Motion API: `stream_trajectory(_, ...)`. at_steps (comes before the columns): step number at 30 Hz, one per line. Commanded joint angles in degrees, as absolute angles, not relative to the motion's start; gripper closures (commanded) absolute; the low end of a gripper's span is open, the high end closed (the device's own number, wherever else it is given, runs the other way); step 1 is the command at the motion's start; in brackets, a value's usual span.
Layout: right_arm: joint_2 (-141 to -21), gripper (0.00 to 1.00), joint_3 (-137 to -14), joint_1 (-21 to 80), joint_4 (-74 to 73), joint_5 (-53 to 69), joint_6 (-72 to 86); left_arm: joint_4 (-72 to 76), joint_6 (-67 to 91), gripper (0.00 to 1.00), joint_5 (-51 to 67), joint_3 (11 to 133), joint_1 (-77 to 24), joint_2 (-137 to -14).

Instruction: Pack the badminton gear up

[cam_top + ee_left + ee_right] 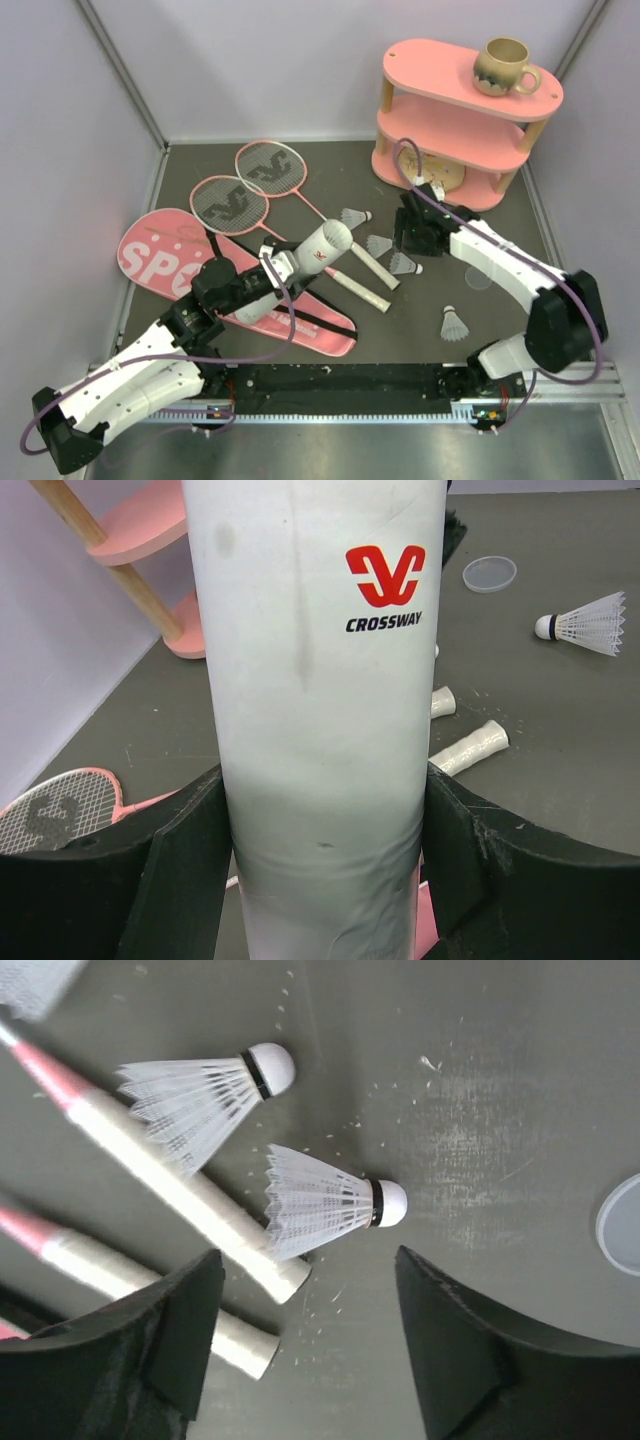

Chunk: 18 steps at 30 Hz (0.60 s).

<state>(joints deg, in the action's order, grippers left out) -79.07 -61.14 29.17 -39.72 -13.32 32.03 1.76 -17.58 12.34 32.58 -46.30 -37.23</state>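
My left gripper [275,272] is shut on the long white tube [322,250], which fills the left wrist view [320,680] between both fingers and is lifted over the pink bag [160,258]. Two pink rackets [270,166] [228,203] lie flat, and their white handles [190,1200] reach the table's middle. My right gripper [415,236] hangs open just above the table [310,1295], with nothing between its fingers. One shuttlecock [325,1205] lies just ahead of its fingertips. Another shuttlecock [205,1095] rests on a handle. A third shuttlecock [454,322] lies apart near the front.
A pink three-tier shelf [455,125] with a beige mug [503,67] on top stands at the back right, close behind the right arm. A clear round lid [480,278] lies on the table by the right forearm. Pale lavender walls close in the left, back and right sides.
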Motion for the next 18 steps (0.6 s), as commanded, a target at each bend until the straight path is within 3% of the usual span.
stream_trajectory(1, -86.55, 0.35, -64.95, 29.44, -40.52, -15.47, 37.09, 2.81, -17.22, 0.91, 11.16, 32.78, -46.41, -37.0)
stream_trajectory(7, -94.92, 0.39, -64.6, 32.17, -40.78, -21.7, 38.49, 2.81, -17.31, 0.91, 10.99, 32.7, -46.49, -36.91)
stream_trajectory(8, -95.44, 0.46, -64.08, 32.17, -40.78, -22.4, 38.67, 2.81, -17.31, 0.91, 10.99, 32.7, -46.49, -36.91)
stream_trajectory(12, -95.71, 0.56, -62.49, 32.87, -40.87, -26.71, 39.02, 2.9, -17.32, 0.91, 10.81, 32.61, -46.58, -37.0)
stream_trajectory(14, -95.19, 0.71, -62.14, 32.87, -40.87, -28.56, 38.32, 2.99, -17.05, 0.91, 11.33, 32.61, -46.58, -37.18)
stream_trajectory(18, -90.45, 0.92, -61.61, 32.96, -41.48, -28.57, 36.39, 2.99, -17.14, 0.91, 11.34, 32.7, -46.58, -37.18)
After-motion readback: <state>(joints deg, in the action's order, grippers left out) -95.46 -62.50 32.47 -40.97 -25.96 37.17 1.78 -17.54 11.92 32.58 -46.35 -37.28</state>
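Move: The shuttlecock to be gripped lies nearly straight below the right hand, about 9 cm down and 1 cm ahead. At that same table height, a second shuttlecock sits roughly 5 cm ahead and 6 cm left, the nearest racket handle's end some 4 cm back and 2 cm left, and the clear lid about 3 cm back and 17 cm right. From the left hand the target shuttlecock is about 11 cm ahead, 25 cm right and 23 cm below. Straight down goes the right hand, about 8 cm to the shuttlecock, its fingers starting to narrow on the way. At the bottom it shifts some 2 cm right while the fingers close most of the way and pinch the feather skirt, the wrist rolling about 15 degrees so its left side dips. The left hand stays put, still gripping the white tube with its mouth up. ##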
